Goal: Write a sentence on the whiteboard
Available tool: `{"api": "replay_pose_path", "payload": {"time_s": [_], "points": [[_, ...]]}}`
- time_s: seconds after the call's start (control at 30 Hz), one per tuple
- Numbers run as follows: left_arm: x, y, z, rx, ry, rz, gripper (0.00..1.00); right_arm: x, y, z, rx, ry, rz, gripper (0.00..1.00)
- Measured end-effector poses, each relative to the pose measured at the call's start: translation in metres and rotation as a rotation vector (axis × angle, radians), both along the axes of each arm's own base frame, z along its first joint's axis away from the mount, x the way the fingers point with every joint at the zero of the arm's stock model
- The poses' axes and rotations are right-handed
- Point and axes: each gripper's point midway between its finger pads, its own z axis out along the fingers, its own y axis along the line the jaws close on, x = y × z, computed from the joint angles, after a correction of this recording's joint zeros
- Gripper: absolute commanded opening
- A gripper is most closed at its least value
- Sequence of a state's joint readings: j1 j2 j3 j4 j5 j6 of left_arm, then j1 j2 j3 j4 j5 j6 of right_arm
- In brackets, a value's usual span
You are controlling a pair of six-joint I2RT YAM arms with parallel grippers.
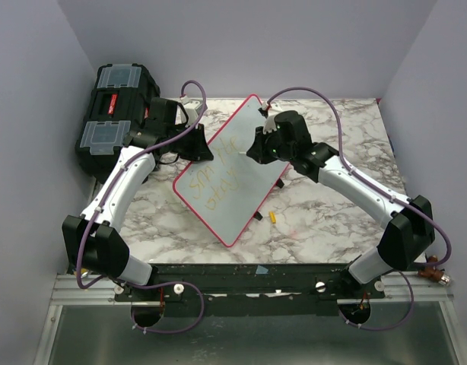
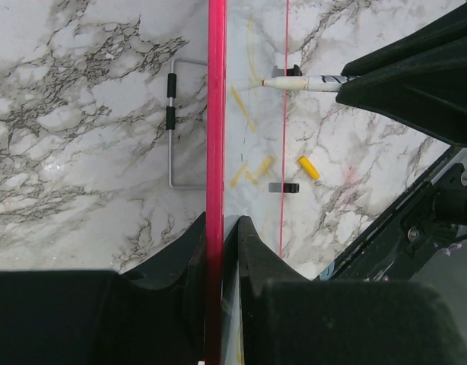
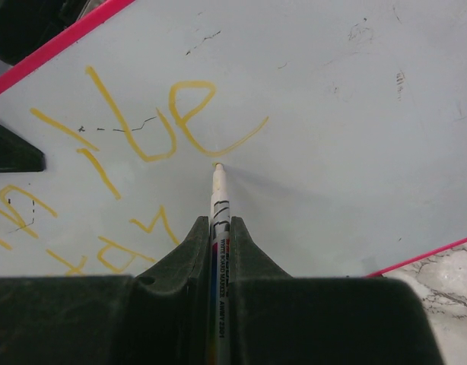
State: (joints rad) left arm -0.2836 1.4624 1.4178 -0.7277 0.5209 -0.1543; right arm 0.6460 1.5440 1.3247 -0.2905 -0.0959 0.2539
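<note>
The whiteboard [image 1: 232, 176], white with a thin pink frame, rests slanted on the marble table. My left gripper [image 1: 200, 147] is shut on its left pink edge [image 2: 216, 114], one finger on each side [image 2: 220, 225]. My right gripper [image 1: 261, 147] is shut on a white marker [image 3: 219, 204]. The marker's tip touches the board [image 3: 355, 106] just below the yellow letters of the sentence [image 3: 146, 125]. Two lines of yellow writing [image 1: 211, 179] cover the board's lower left part. In the left wrist view the marker [image 2: 306, 82] sticks out of the right gripper's black fingers [image 2: 416, 84].
A black toolbox [image 1: 115, 114] stands at the back left, behind the left arm. A yellow marker cap [image 1: 272, 217] lies on the table [image 1: 325, 220] right of the board's lower edge. A wire bracket with black grips [image 2: 172, 125] lies under the board.
</note>
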Motion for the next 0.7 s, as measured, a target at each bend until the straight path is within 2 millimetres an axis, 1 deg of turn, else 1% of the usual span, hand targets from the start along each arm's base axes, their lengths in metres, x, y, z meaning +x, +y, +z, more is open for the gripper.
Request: {"api": "replay_pose_path", "payload": {"time_s": [0.2,0.33,0.7], "points": [[0.0,0.0,0.0,0.0,0.001,0.0,0.0,-0.001,0.0,-0.003,0.003,0.004,0.0,0.01],[0.0,0.0,-0.001,0.001,0.003,0.002,0.0,-0.005,-0.004,-0.012,-0.004,0.022,-0.001,0.01],[0.0,0.001,-0.002,0.003,0.007,0.003,0.0,-0.026,-0.015,-0.043,-0.02,0.096,0.003,0.01]]}}
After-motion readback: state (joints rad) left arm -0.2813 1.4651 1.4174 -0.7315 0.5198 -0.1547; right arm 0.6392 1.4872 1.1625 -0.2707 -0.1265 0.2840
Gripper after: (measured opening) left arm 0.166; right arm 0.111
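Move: The new stroke's starting spot, where the marker tip already rests on the whiteboard, lies about 4 cm ahead of the right hand, 4 cm left and 3 cm below. The finished "e" is some 5 cm ahead, 5 cm left and 1 cm below; the lower line's last letter is level ahead, 6 cm left and 6 cm down. The yellow cap lies 13 cm back, 4 cm right and 21 cm below. From the left hand, the starting spot is about 4 cm ahead, 9 cm right and 4 cm lower. The whiteboard gets a downstroke: after a brief rest at the spot, the marker pinched in the right hand is drawn about 5 cm down the slanted face, also back and somewhat right, away from the "e" and towards the board's clipped lower edge. Its tip stays on the surface and the hand tips down about 5 degrees. The left hand holds still, keeping its pinch on the board's edge. ##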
